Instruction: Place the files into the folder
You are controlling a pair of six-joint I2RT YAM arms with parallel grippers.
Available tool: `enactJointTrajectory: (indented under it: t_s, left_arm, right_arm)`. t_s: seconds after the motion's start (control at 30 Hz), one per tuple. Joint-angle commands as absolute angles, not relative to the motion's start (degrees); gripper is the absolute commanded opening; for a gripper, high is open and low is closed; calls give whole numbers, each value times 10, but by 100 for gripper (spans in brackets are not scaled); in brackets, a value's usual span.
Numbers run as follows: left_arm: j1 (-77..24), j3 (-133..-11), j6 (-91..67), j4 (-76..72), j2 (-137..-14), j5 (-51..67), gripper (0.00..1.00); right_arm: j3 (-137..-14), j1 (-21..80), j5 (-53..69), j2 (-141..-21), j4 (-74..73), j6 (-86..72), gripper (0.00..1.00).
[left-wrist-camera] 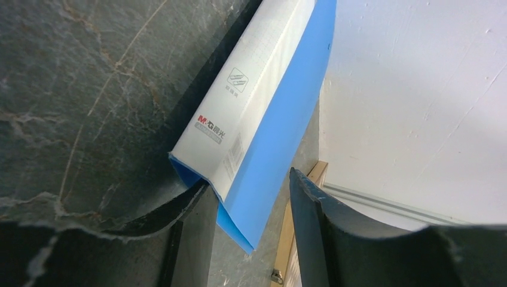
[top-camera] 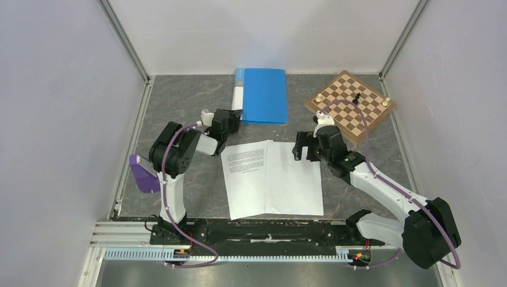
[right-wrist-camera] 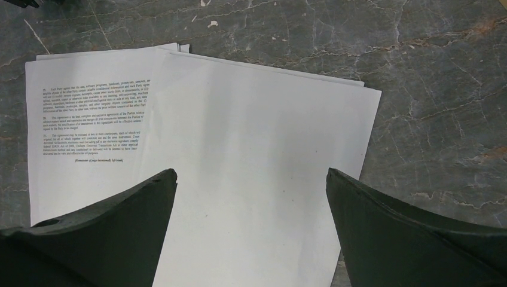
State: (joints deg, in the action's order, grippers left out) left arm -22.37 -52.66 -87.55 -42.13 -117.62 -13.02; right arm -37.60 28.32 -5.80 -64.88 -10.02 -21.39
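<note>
The folder lies flat and closed at the back of the table, bright blue with a pale spine strip on its left. My left gripper is at its near left corner. In the left wrist view that corner of the folder sits between the jaws of the left gripper, which is open; the left finger touches the folder's edge and the right finger stands apart. The files lie fanned mid-table. My right gripper hovers open above the files, its fingertips spread wide.
A wooden chessboard with a few pieces lies at the back right, close to the folder; its edge shows in the left wrist view. A purple object sits by the left arm. White walls enclose the table on three sides.
</note>
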Motion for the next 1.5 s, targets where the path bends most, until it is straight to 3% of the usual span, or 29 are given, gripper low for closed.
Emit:
enactJointTrajectory:
  t_s: [0.0, 0.53, 0.63, 0.77, 0.8, 1.17, 1.47]
  left_arm:
    - [-226, -553, -896, -433, -1190, -159, 53]
    - [-231, -585, -925, -424, -1230, -177, 45]
    - [-231, -594, -927, -416, -1233, -175, 37]
    - [-231, -608, -937, -373, -1226, -158, 4]
    - [-232, -610, -943, -357, -1219, -152, 2]
    - [-231, -625, -977, -141, -1074, -61, 2]
    - [-233, -583, -974, -85, -973, -19, 2]
  right_arm:
    - [-374, 281, -55, -647, -86, -208, 99]
    - [-377, 280, -51, -659, -83, -205, 99]
    - [-380, 280, -51, -662, -80, -207, 99]
    - [-395, 279, -59, -669, -76, -206, 99]
    - [-402, 277, -62, -671, -73, -206, 99]
    - [-487, 256, -57, -744, -12, -266, 99]
    - [-502, 200, 51, -856, 104, -375, 99]
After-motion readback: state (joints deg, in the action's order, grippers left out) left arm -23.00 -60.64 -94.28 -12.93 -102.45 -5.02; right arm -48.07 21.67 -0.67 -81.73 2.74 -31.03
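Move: The folder's middle lies about 14 cm ahead of the left hand, 9 cm to its right and 3 cm below; its near left corner, beside the white spine, already stands between the half-open fingers. The printed page is centred some 24 cm back of this hand and 3 cm to its right, the blank page equally far back and 22 cm to its right. From the wide-open right hand the folder is about 34 cm ahead, 17 cm left and 9 cm below, the chessboard 28 cm ahead and 22 cm right. The left hand edges about 1 cm forward and sinks 2 to 3 cm while its fingers shut and pinch the folder's near left corner by the spine, then it lifts this corner quickly by some 11 cm, easing back about 3 cm and slightly right as the wrist tilts a little. Late on, as that lift gets going, the right hand leaves its place over the blank page and reaches about 9 cm forward towards the folder's near edge, arching up a few centimetres and starting to dip again, its wrist rolling left side up and turning slightly clockwise, fingers still wide open and touching nothing. ##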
